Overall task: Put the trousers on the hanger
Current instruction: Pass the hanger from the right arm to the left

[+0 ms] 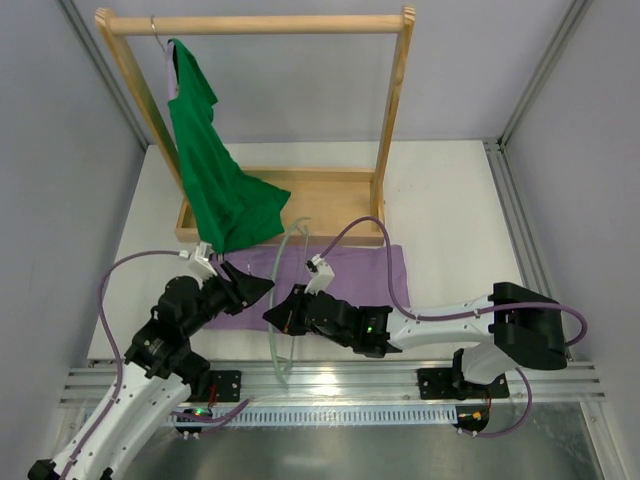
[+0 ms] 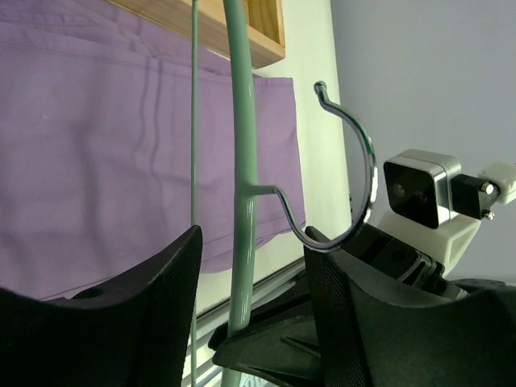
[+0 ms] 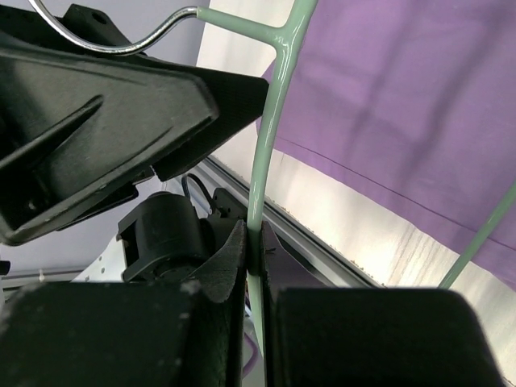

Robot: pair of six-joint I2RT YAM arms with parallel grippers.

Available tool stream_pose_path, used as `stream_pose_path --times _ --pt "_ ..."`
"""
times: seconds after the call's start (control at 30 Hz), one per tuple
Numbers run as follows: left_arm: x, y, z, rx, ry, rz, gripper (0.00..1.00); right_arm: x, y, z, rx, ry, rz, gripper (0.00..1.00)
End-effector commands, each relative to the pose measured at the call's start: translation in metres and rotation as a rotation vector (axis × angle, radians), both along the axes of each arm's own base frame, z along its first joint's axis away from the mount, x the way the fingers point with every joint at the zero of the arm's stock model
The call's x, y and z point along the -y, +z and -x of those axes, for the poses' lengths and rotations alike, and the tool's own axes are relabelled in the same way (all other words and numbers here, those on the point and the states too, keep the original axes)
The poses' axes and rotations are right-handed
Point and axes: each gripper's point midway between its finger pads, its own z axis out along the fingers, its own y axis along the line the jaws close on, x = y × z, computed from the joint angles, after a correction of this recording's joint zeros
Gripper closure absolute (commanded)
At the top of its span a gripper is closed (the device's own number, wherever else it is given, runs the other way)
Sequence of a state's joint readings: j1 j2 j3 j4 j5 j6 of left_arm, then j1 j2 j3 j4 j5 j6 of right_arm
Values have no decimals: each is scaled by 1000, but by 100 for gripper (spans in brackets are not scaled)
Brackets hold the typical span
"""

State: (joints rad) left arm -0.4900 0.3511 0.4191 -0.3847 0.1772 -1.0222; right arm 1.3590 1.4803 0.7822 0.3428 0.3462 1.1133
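Observation:
The lilac trousers (image 1: 345, 275) lie flat on the table in front of the wooden rack. The pale grey-green hanger (image 1: 284, 300) stands on edge over their left part. My right gripper (image 1: 273, 317) is shut on the hanger's shoulder bar (image 3: 270, 145), which is pinched between the jaws of that gripper (image 3: 255, 242). My left gripper (image 1: 262, 288) faces it from the left and is open. In the left wrist view the hanger bar (image 2: 242, 161) runs through the gap of the left gripper (image 2: 254, 274), touching neither finger. The metal hook (image 2: 367, 169) curves over the right finger (image 2: 347, 306).
A wooden rack (image 1: 260, 22) stands at the back with a dark green T-shirt (image 1: 210, 170) hanging from its left end. Its tray base (image 1: 330, 185) borders the trousers' far edge. An aluminium rail (image 1: 340, 380) runs along the near table edge.

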Motion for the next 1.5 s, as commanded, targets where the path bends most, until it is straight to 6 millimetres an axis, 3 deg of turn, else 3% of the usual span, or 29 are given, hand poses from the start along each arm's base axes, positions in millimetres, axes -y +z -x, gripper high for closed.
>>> stream_pose_path --times 0.0,0.57,0.67,0.7,0.8,0.9,0.97,1.1,1.13,1.17,1.2,1.27,1.33,1.37,1.43,1.47 --pt "8 2 -6 16 -24 19 47 -10 42 -11 45 -56 -113 96" --pt "32 -19 -11 -11 -49 -33 51 -7 37 -11 52 -57 -92 96" --pt "38 -21 -10 -15 -61 -48 62 -5 34 -10 46 -54 -87 96" --pt "39 -23 -11 -18 -59 -54 72 -4 33 -9 43 -54 -86 96" --pt "41 -22 -10 -23 -62 -58 91 0 24 -7 24 -53 -66 96" --pt "39 -23 -12 -29 -47 -63 100 6 21 -4 15 -41 -63 96" --pt "39 -21 -10 -38 -48 -64 100 10 17 2 22 -7 -46 86" --pt "37 -25 -3 -61 -57 -80 100 32 3 11 5 20 30 66" --pt "33 -28 -5 -65 -31 -91 100 39 10 14 5 23 16 62" --pt "30 -29 -3 -68 -24 -89 100 49 1 16 -6 26 37 56" --pt "28 -31 -2 -69 -18 -92 100 60 -8 18 -19 23 76 54" --pt "23 -40 0 -77 2 -99 100 81 -5 19 -21 -1 83 51" --pt "21 -46 1 -87 10 -96 100 107 -14 17 -17 -39 159 48" --pt "21 -52 3 -95 13 -88 100 117 -2 13 4 -60 153 45" --pt "21 -56 3 -102 14 -85 100 144 -15 6 8 -84 280 44" --pt "21 -58 3 -107 20 -87 100 158 -13 -14 -11 -141 298 44"
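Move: The stretch of the hanger's green rail beside the hook lies about 4 cm right of the left hand, level with it fore and aft, and 4 cm below. The right fingertips, already gripping the rail, are some 6 cm back, 1 cm right and 3 cm below; from them that stretch is 6 cm ahead, 2 cm right, at equal height. From the left hand, the folded trousers' middle is roughly 8 cm ahead, 8 cm right and 18 cm below. The left fingers pinch the hanger's rail between the hook and the right fingers, after easing about 4 cm right and 4 cm down onto it, half open. Only then do the right fingers open and let go, backing off 2 cm before sweeping about 11 cm right, away from the rail. The left keeps its grip, drifting slightly back left and lower. ##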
